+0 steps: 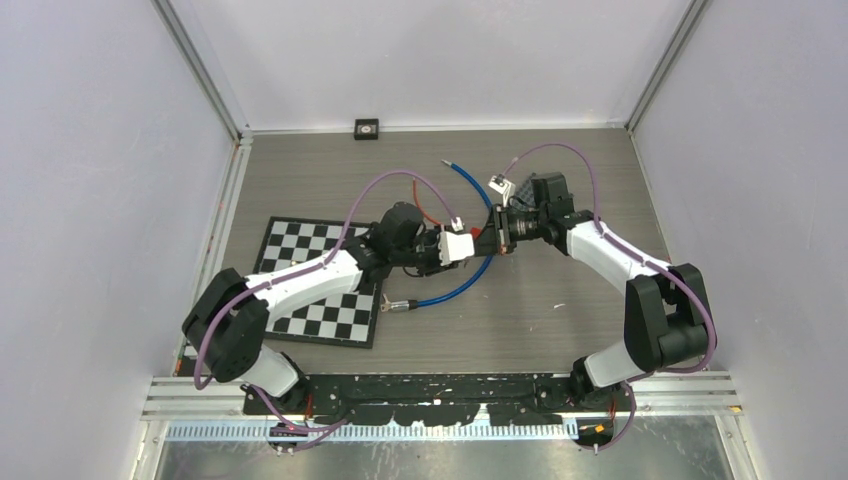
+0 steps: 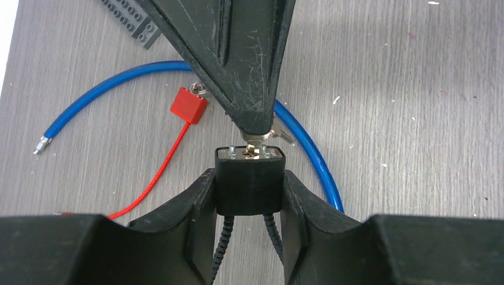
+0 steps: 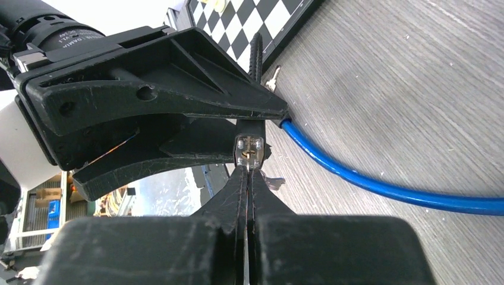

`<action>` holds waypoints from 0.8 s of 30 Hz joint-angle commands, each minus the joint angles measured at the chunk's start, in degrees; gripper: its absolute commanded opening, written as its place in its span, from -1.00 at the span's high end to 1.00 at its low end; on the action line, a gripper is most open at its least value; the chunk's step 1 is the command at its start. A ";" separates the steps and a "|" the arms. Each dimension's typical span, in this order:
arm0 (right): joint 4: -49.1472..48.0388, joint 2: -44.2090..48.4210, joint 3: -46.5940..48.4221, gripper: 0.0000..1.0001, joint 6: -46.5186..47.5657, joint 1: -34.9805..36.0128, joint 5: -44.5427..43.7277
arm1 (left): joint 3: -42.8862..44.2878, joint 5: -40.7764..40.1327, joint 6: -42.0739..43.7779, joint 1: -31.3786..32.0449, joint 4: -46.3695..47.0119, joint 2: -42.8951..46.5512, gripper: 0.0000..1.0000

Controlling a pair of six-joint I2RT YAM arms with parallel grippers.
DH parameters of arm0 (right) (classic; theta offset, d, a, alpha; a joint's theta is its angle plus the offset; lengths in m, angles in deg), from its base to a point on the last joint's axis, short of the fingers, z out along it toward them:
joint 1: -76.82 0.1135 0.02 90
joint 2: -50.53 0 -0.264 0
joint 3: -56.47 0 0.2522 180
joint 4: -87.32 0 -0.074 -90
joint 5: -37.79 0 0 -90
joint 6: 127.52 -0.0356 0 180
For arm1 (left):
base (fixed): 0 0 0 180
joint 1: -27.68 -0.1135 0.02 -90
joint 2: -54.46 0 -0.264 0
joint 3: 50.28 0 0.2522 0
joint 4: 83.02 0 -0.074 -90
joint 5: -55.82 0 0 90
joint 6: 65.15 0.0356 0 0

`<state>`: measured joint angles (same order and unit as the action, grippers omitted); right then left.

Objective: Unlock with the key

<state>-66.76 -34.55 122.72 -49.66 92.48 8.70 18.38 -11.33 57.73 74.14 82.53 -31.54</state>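
My left gripper [image 2: 249, 193] is shut on a black padlock [image 2: 249, 184], one finger on each side. The padlock's metal keyway face points away from the wrist, and its black cable shackle [image 2: 221, 243] trails back between the fingers. My right gripper [image 3: 248, 172] comes in from the opposite side, shut on the key [image 2: 259, 142], which sits at the keyway [image 3: 249, 151]. A red cable padlock lies on the table, and a spare key [image 2: 282, 135] hangs off the key ring. In the top view the two grippers [image 1: 478, 243] [image 1: 497, 240] meet nose to nose above the table's middle.
A blue cable [image 2: 178, 66] curves across the table under the lock. A red cord [image 2: 148, 178] runs from the red padlock. A checkerboard [image 1: 310, 280] lies to the left, a grey studded plate [image 2: 134, 21] lies beyond, and a small black box [image 1: 366, 127] sits at the back wall.
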 commanded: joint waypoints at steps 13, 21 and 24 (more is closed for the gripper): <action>-10.45 -5.30 0.79 0.99 -14.56 1.34 -8.08 | -5.25 -29.92 2.39 11.36 23.70 -4.81 1.00; -14.24 0.00 -3.85 0.99 -3.98 4.57 -8.80 | -3.64 -10.11 -6.20 8.30 13.08 -2.16 1.00; -13.76 3.19 -5.08 0.99 1.17 6.13 -9.40 | -2.18 -1.51 -9.46 5.33 9.60 -1.04 1.00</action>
<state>-74.43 -37.39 117.89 -55.50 95.41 -2.19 12.43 -31.26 53.91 81.24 92.50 -36.52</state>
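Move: The black lock is in the left fingers. From the right hand, whose shut fingers pinch the key at its keyhole, the lock lies about 3 cm to the left, 1 cm lower and level fore and aft. The key is some 4 cm right of the left hand, 1 cm ahead and 2 cm lower. About 13 cm below the left hand are the red lock, 6 cm ahead and 3 cm right, and the blue cable's silver end, 9 cm back and 12 cm left. The right fingers keep their pinch on the key at the black lock while the left keeps its grip on the lock, and both hands travel together: forward about 2 cm, then mostly down, some 5 cm in all, easing back 1 cm or so as they sink. The fingertips of both swing towards forward (left counter-clockwise, right clockwise, 10 to 15 degrees, then partly back) and dip slightly. ##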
